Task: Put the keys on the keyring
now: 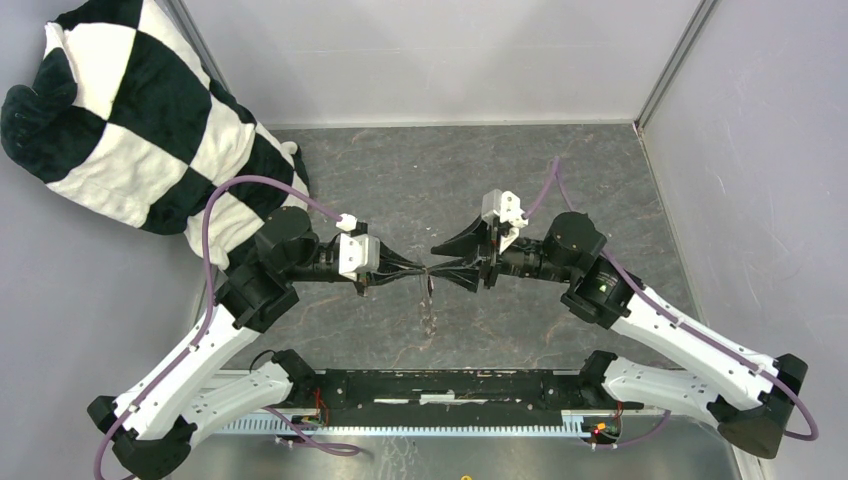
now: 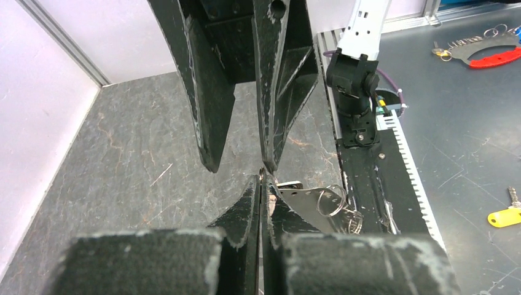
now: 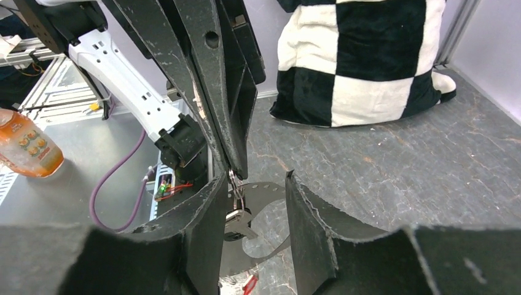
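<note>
My left gripper (image 1: 420,272) is shut on the top of the keyring (image 3: 265,195), a thin grey metal band with small holes that hangs below its tips (image 2: 261,177). It also shows as a faint hanging shape in the top view (image 1: 428,315). A key with a black tag (image 3: 238,221) dangles from small wire rings (image 2: 332,200) at the same spot. A red tag (image 3: 249,284) shows low behind the band. My right gripper (image 3: 257,178) faces the left one tip to tip and stands open, its fingers (image 2: 212,141) either side of the hanging key, which sits close to one finger.
A black-and-white checkered pillow (image 1: 130,110) lies at the back left corner. The arms' black base rail (image 1: 440,390) runs along the near edge. Grey walls enclose the stone-patterned table (image 1: 400,170). Outside the cell are an orange bottle (image 3: 24,144) and loose tagged keys (image 2: 504,216).
</note>
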You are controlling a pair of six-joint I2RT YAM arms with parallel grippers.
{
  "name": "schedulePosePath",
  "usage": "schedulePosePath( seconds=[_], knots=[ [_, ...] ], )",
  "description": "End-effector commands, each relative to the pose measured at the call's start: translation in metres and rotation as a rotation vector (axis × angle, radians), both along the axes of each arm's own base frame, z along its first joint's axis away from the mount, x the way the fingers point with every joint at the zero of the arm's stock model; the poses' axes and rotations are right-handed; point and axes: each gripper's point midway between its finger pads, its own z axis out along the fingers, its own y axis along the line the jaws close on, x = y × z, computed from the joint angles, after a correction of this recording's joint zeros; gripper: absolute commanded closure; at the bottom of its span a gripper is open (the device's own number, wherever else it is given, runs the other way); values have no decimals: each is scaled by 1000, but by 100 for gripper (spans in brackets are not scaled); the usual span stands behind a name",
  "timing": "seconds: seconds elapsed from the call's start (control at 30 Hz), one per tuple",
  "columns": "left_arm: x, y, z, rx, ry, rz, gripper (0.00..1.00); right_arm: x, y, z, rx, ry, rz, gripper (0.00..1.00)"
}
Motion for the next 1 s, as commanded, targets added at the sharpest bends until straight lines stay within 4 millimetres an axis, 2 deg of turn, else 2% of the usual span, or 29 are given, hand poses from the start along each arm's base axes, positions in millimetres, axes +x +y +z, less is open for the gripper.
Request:
schedulePosePath(
  seconds=[0.0, 0.27, 0.53, 0.67, 0.73, 0.77, 0.87, 0.97],
  knots=[
    [-12, 1, 32, -74, -39, -43, 98, -7, 3, 12, 42, -69, 62, 57],
    [-11, 1, 33, -83, -38, -37, 98, -15, 5, 3, 29, -43, 114, 78],
    [-11, 1, 35, -89, -38, -32, 98, -15, 7, -5, 14, -17, 120, 80],
    [-11, 1, 37, -93, -37, -36, 98, -13, 7, -4, 18, -13, 107, 86],
    [-11, 1, 37, -93, -37, -36, 98, -11, 7, -5, 18, -9, 101, 94],
    [-10, 0, 35, -89, -36, -36, 98, -11, 7, -4, 21, -11, 101, 99],
    [-9, 1, 24, -54, -47, -37, 98, -12, 5, 1, 38, -17, 98, 100],
    [1, 3, -5, 45, -62, -7, 98, -9, 3, 1, 21, -14, 77, 100]
  ],
)
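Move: The small ring, already pinched in the left fingertips, lies about 2 cm back of the right hand, 1 cm to its left and 1 cm lower. From that right hand, the key tag is roughly 3 cm back, 1 cm left and 4 cm down; the metal keyring plate dangles about 4 cm back, 1 cm left and 8 cm down. For the left hand the ring is right at the tips, 1 cm to its right. The right fingers, half open at first, close fully and pinch the small ring at the left fingertips. To get there the right hand eases back about 1.5 cm, then sinks about 1 cm, edging slightly left and turning a few degrees counter-clockwise. The left hand stays in place and keeps its hold on the ring. ##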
